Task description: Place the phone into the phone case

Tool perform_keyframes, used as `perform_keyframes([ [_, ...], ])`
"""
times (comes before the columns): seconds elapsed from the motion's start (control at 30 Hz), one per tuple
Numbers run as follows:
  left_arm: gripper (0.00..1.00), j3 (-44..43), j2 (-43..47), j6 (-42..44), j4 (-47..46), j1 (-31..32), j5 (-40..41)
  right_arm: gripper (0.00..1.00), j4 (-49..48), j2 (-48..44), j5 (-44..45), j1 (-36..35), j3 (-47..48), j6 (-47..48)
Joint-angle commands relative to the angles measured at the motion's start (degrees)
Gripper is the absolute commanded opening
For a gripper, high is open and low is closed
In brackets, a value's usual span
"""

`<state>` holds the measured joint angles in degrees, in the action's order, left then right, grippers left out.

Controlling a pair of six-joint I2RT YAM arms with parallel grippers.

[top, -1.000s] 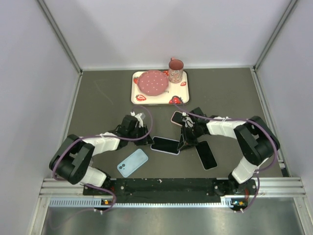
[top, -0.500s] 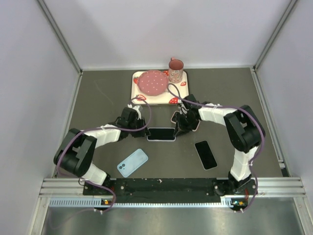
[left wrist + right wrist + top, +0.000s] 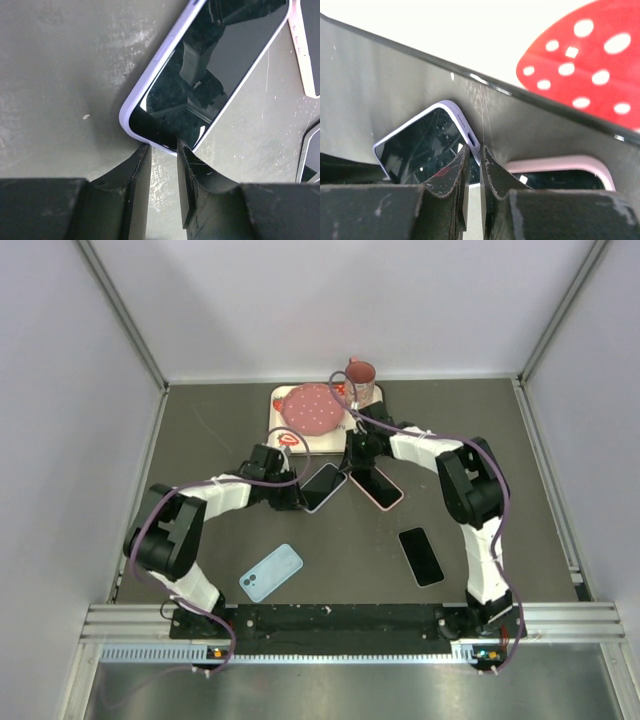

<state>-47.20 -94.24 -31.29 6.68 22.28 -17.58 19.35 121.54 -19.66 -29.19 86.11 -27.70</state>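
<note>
A dark-screened phone with a lilac rim (image 3: pixel 323 487) lies tilted on the grey table, just in front of the tray. My left gripper (image 3: pixel 294 499) is at its near-left end. In the left wrist view the fingers (image 3: pixel 162 148) are almost together, with their tips against the phone's rounded end (image 3: pixel 210 75) and only table between them. My right gripper (image 3: pixel 352 462) is at the phone's far-right end. In the right wrist view its fingers (image 3: pixel 475 148) are nearly closed, tips touching the phone's port edge (image 3: pixel 420 145). A pink-rimmed case (image 3: pixel 378 488) lies right beside the phone.
A light blue case (image 3: pixel 271 572) lies at the near left and a black phone (image 3: pixel 421 556) at the near right. A white strawberry tray (image 3: pixel 276 436) with a pink plate (image 3: pixel 312 408) and a cup (image 3: pixel 360 382) stands behind. The pink case also shows in the right wrist view (image 3: pixel 560 172).
Both grippers and the lilac-rimmed phone between them have moved away from the near edge toward the tray. The phone has turned from lying crosswise to lying diagonally.
</note>
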Motion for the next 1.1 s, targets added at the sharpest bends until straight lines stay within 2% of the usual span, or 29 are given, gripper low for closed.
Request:
perform_keyframes([
  [0.0, 0.36, -4.83, -1.39, -0.09, -10.98, 1.1, -2.98, 0.11, -4.06, 1.16, -8.11, -2.98, 1.96, -2.44],
  [0.1, 0.48, -4.48, 0.01, 0.79, -9.32, 1.18, -1.06, 0.16, -4.06, -0.85, -7.59, -2.98, 0.56, -2.09],
  [0.13, 0.57, -4.39, 1.41, 1.4, -7.92, 1.18, -0.18, 0.17, -4.06, -1.56, -7.32, -2.98, 0.12, -1.83],
  [0.17, 0.6, -4.04, 2.29, 1.75, -7.12, 1.18, 1.74, 0.25, -3.97, -2.35, -7.06, -2.98, -0.93, -1.74],
  [0.23, 0.65, -3.87, 5.36, 2.98, -4.85, 1.18, 3.51, 0.34, -3.97, -5.41, -6.71, -2.89, -1.99, -1.3],
  [0.27, 0.66, -3.34, 6.68, 3.34, -2.92, 1.18, 5.09, 0.42, -4.06, -6.65, -6.53, -2.98, -3.13, -1.13],
  [0.43, 0.68, 0.17, 17.3, 4.83, 1.23, 1.53, 7.04, 0.62, -4.06, -14.12, -5.04, -2.98, -6.91, 0.01],
  [0.47, 0.68, 1.48, 18.72, 4.92, 1.84, 1.71, 7.04, 0.69, -4.06, -16.4, -4.86, -2.89, -8.4, 0.11],
  [0.57, 0.68, 3.95, 23.39, 4.66, 5.97, 2.67, 7.91, 0.81, -4.15, -20.7, -4.51, -2.98, -11.47, 0.37],
  [0.67, 0.68, 5.53, 26.73, 3.78, 11.42, 4.61, 9.76, 0.88, -4.24, -23.79, -4.07, -2.98, -14.46, 1.16],
  [0.9, 0.68, 10.19, 34.2, -0.61, 17.05, 6.98, 13.63, 0.91, -3.19, -26.09, -1.62, -6.57, -19.04, 4.85],
  [1.07, 0.68, 10.2, 39.74, -2.37, 19.33, 7.07, 19.23, 0.88, -0.81, -25.03, 2.69, -14.99, -18.7, 7.22],
])
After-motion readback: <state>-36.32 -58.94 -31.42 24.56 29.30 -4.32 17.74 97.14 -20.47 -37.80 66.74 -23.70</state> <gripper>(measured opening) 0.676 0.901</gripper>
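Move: The left hand stands at the near-left corner of the lilac case with its phone, whose middle is about 5 cm ahead and 5 cm to the right; the light blue case lies some 17 cm back and 8 cm left. From the right hand, at its far-right end, the lilac case's middle is about 5 cm back and 5 cm left, the pink case 5 cm back and 8 cm right, the loose black phone 22 cm back and 19 cm right; all about 2 cm below. Both hands come free of the lilac case and spread their fingers: the left opens to about two thirds, rises some 10 cm with its fingers tipping outward, then swings back about 8 cm and a little left while sinking partway, towards the light blue case. The right edges about a centimetre forward, then draws back while opening almost fully, rising some 10 cm before sinking a few, and ends about 11 cm back, well above the bare table behind the lilac case, its wrist turned slightly counter-clockwise. ##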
